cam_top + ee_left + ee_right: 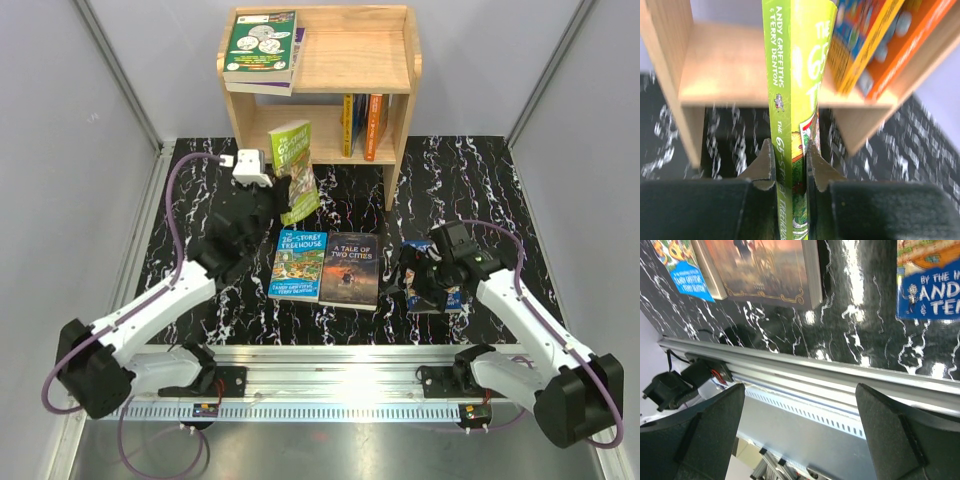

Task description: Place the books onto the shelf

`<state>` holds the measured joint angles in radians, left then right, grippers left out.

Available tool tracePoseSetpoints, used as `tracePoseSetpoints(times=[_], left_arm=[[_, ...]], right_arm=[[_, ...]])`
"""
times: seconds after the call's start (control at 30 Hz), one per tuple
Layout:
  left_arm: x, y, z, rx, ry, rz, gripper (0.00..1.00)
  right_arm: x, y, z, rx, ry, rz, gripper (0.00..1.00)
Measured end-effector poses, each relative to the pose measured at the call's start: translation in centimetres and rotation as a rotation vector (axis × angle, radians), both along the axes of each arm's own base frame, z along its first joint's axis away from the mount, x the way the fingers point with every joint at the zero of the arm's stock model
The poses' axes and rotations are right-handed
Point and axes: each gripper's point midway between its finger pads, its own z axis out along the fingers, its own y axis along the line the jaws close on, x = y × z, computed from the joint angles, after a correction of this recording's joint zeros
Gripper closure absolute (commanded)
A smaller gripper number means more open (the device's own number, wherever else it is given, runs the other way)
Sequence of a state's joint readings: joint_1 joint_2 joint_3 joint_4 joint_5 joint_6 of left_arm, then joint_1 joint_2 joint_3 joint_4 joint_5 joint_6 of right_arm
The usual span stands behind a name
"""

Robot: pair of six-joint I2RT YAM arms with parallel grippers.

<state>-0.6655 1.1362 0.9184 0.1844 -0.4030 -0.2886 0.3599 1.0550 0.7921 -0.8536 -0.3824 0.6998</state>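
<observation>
My left gripper [287, 196] [790, 147] is shut on a bright green Treehouse book [296, 168] [782, 75], held upright by its spine just in front of the shelf's [385, 60] lower tier. Two orange and blue books [362, 125] [875, 40] stand on that tier, and a small stack of books [262, 45] lies on the top board. On the table lie a blue Treehouse book [299, 264] and A Tale of Two Cities [351, 270] [765, 265]. My right gripper [428, 283] [800, 405] is open and holds nothing, hovering over another blue book [445, 297] [930, 285].
The black marbled table [200, 200] is walled by grey panels left and right. An aluminium rail [330, 365] [840, 375] carrying both arm bases runs along the near edge. The shelf's left side panel [670, 60] stands close beside the held book.
</observation>
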Motion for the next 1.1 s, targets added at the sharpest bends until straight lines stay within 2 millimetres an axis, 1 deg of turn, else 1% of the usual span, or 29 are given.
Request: tracePoseSetpoints(times=[0.07, 0.13, 0.27, 0.37, 0.43, 0.6, 0.63, 0.83, 1.1], left_arm=[[0.9, -0.6, 0.9, -0.01, -0.061, 0.022, 1.0], [1.8, -1.2, 1.3, -0.006, -0.104, 0.041, 1.0], [3.4, -2.3, 0.8, 0.036, -0.163, 0.068, 1.0], [4.0, -3.2, 0.9, 0.081, -0.216, 0.079, 1.0], [4.1, -3.7, 1.3, 0.101, -0.255, 0.084, 1.0], [4.2, -4.7, 3.9, 0.125, -0.373, 0.114, 1.0], [4.2, -4.9, 4.1, 0.142, -0.385, 0.121, 1.0], [4.8, -6.7, 3.3, 0.217, -0.452, 0.152, 1.0], [5.7, -9.2, 1.3, 0.294, -0.489, 0.194, 1.0]], right_arm=[[-0.6, -0.3, 0.1, -0.006, 0.009, 0.004, 0.0], [-1.1, -0.5, 0.2, -0.01, 0.014, 0.008, 0.0], [-1.9, -0.9, 0.4, -0.02, 0.021, 0.011, 0.0], [-2.2, -1.0, 0.3, -0.018, 0.017, 0.01, 0.0], [-2.7, -1.1, -0.2, -0.02, 0.029, 0.009, 0.0], [-4.0, -1.6, -2.4, -0.039, 0.091, 0.002, 0.0], [-4.3, -1.7, -2.7, -0.043, 0.102, 0.001, 0.0], [-5.0, -1.9, -4.1, -0.045, 0.12, -0.004, 0.0], [-5.6, -2.0, -6.2, -0.041, 0.136, -0.013, 0.0]])
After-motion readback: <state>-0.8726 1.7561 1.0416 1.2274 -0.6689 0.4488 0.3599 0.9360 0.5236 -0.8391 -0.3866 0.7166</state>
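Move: The left hand holds the green 65-storey book; its place, the gap beside the yellow book on the lower shelf, is about 14 cm ahead, 10 cm to the right and roughly 2 cm higher. The yellow book stands some 3 cm right of the gap, the orange one 8 cm right; the 26-storey book lies 8 cm back, 2 cm right, on the table far below the hand. From the empty right hand the gap is about 32 cm ahead, 15 cm left and 20 cm up. Still pinching the green book by its spine, the left hand carries it about 9 cm right and 5 cm forward to the gap beside the yellow book, forward first and then mostly right, rising a little midway and sinking again. Its fingers tip up nearly 30 degrees, with a smaller roll lifting the left side. The open right hand backs off and sinks, about 6 cm each. ##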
